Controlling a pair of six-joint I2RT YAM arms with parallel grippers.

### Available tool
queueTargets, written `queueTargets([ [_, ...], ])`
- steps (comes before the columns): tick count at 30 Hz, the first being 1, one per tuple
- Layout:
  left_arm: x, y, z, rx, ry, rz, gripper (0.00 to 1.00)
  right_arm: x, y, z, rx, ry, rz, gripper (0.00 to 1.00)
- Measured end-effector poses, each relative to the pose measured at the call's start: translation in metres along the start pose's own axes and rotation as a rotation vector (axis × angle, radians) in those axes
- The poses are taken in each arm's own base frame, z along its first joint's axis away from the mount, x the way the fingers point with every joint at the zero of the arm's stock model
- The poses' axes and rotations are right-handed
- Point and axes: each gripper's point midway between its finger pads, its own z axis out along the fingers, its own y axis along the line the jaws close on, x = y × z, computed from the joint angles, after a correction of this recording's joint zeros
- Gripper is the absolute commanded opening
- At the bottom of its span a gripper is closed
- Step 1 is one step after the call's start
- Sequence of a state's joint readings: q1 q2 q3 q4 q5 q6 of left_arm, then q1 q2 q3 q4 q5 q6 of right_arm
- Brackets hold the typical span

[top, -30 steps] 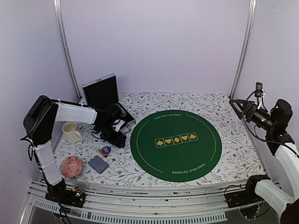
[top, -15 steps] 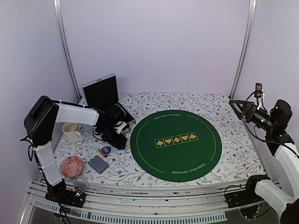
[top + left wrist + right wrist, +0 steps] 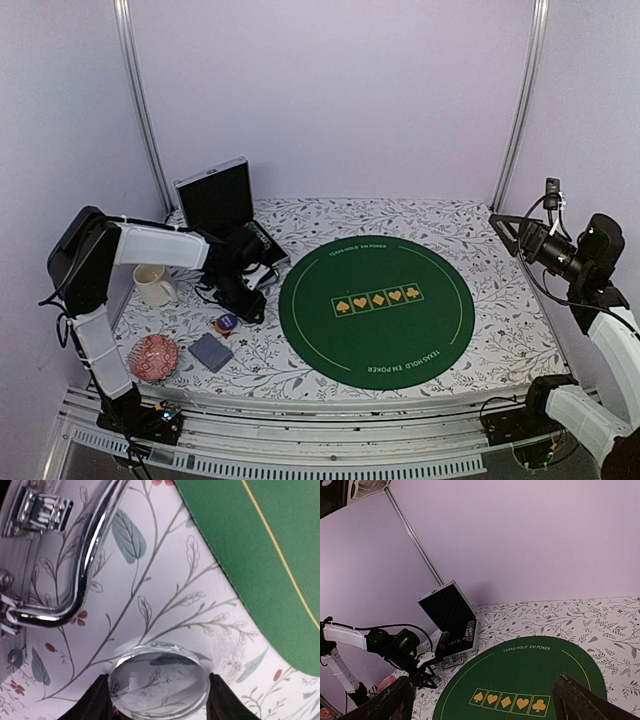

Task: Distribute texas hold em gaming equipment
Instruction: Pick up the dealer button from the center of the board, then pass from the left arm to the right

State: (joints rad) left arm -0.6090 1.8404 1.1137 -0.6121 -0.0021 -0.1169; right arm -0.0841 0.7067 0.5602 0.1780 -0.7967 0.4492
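In the left wrist view a clear round disc (image 3: 159, 680) lies flat on the flowered cloth, just off the green poker mat (image 3: 260, 555). My left gripper (image 3: 159, 702) has its dark fingers (image 3: 95, 702) pressed against both sides of the disc. From above, the left gripper (image 3: 240, 297) is low beside the open chip case (image 3: 215, 195). Stacks of poker chips (image 3: 470, 628) stand in the case. A blue-grey deck of cards (image 3: 210, 352) and orange and purple buttons (image 3: 225, 322) lie near the front left. My right gripper (image 3: 508, 230) hangs high at the right, open and empty.
A cream mug (image 3: 152, 284) stands left of the left gripper. A red patterned round object (image 3: 153, 357) sits at the front left corner. The case's metal handle and latch (image 3: 30, 555) lie close to the disc. The green mat (image 3: 375, 310) covers the table's middle.
The left gripper has settled slightly lower by the case and its fingers have closed in on the clear disc. The right arm has not moved.
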Motion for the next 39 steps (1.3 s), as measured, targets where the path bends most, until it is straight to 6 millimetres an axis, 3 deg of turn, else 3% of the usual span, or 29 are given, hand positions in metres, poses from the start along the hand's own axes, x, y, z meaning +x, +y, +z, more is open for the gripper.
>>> queueTargets([
  [5, 0.011, -0.012, -0.013, 0.034, 0.026, 0.033, 0.23, 0.015, -0.001, 0.009, 0.008, 0.052, 0.077, 0.99],
  [9, -0.005, -0.041, -0.043, 0.064, -0.049, 0.142, 0.22, 0.04, 0.011, 0.033, -0.024, 0.157, 0.165, 0.97],
  [12, -0.032, -0.077, -0.079, 0.094, -0.179, 0.254, 0.2, 0.068, 0.032, 0.064, -0.057, 0.282, 0.212, 0.94],
  [13, -0.039, -0.089, -0.092, 0.103, -0.224, 0.291, 0.19, 0.083, 0.055, 0.074, -0.112, 0.345, 0.211, 0.93],
  [14, -0.043, -0.099, -0.103, 0.111, -0.263, 0.323, 0.19, 0.091, 0.065, 0.083, -0.13, 0.386, 0.216, 0.92],
  [20, -0.048, -0.139, -0.142, 0.14, -0.399, 0.468, 0.19, 0.147, 0.131, 0.144, -0.298, 0.61, 0.228, 0.84],
  [24, -0.052, -0.152, -0.155, 0.129, -0.464, 0.523, 0.19, 0.182, 0.162, 0.165, -0.386, 0.718, 0.247, 0.7],
  [28, -0.057, -0.154, -0.165, 0.112, -0.522, 0.543, 0.19, 0.203, 0.182, 0.175, -0.463, 0.771, 0.276, 0.61],
  [39, -0.064, -0.151, -0.173, 0.075, -0.577, 0.554, 0.19, 0.224, 0.182, 0.19, -0.487, 0.811, 0.374, 0.36],
])
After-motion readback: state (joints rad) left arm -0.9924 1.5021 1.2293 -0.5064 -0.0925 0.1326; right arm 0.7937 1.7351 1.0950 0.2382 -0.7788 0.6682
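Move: Between the left fingers, right at the cloth, the dealer button is already held; it is bound for a meeting spot about 14 cm to the right, 6 cm back and 19 cm higher. The mat's middle lies some 27 cm to the left hand's right and level with it, the case handle about 8 cm straight ahead, the small blind button 7 cm left and 3 cm back. From the right hand, the dealer button is roughly 47 cm left, 3 cm ahead and 30 cm below. Lifting the pinched dealer button some 19 cm off the cloth, the left hand carries it right and a little back over the mat's left edge, turning clockwise and tipping its fingers forward about 30 degrees. The right hand sweeps some 32 cm left and 12 cm down to meet it, turning counter-clockwise and tipping downward, its wide-open fingers narrowing to under half around the disc's free rim. ##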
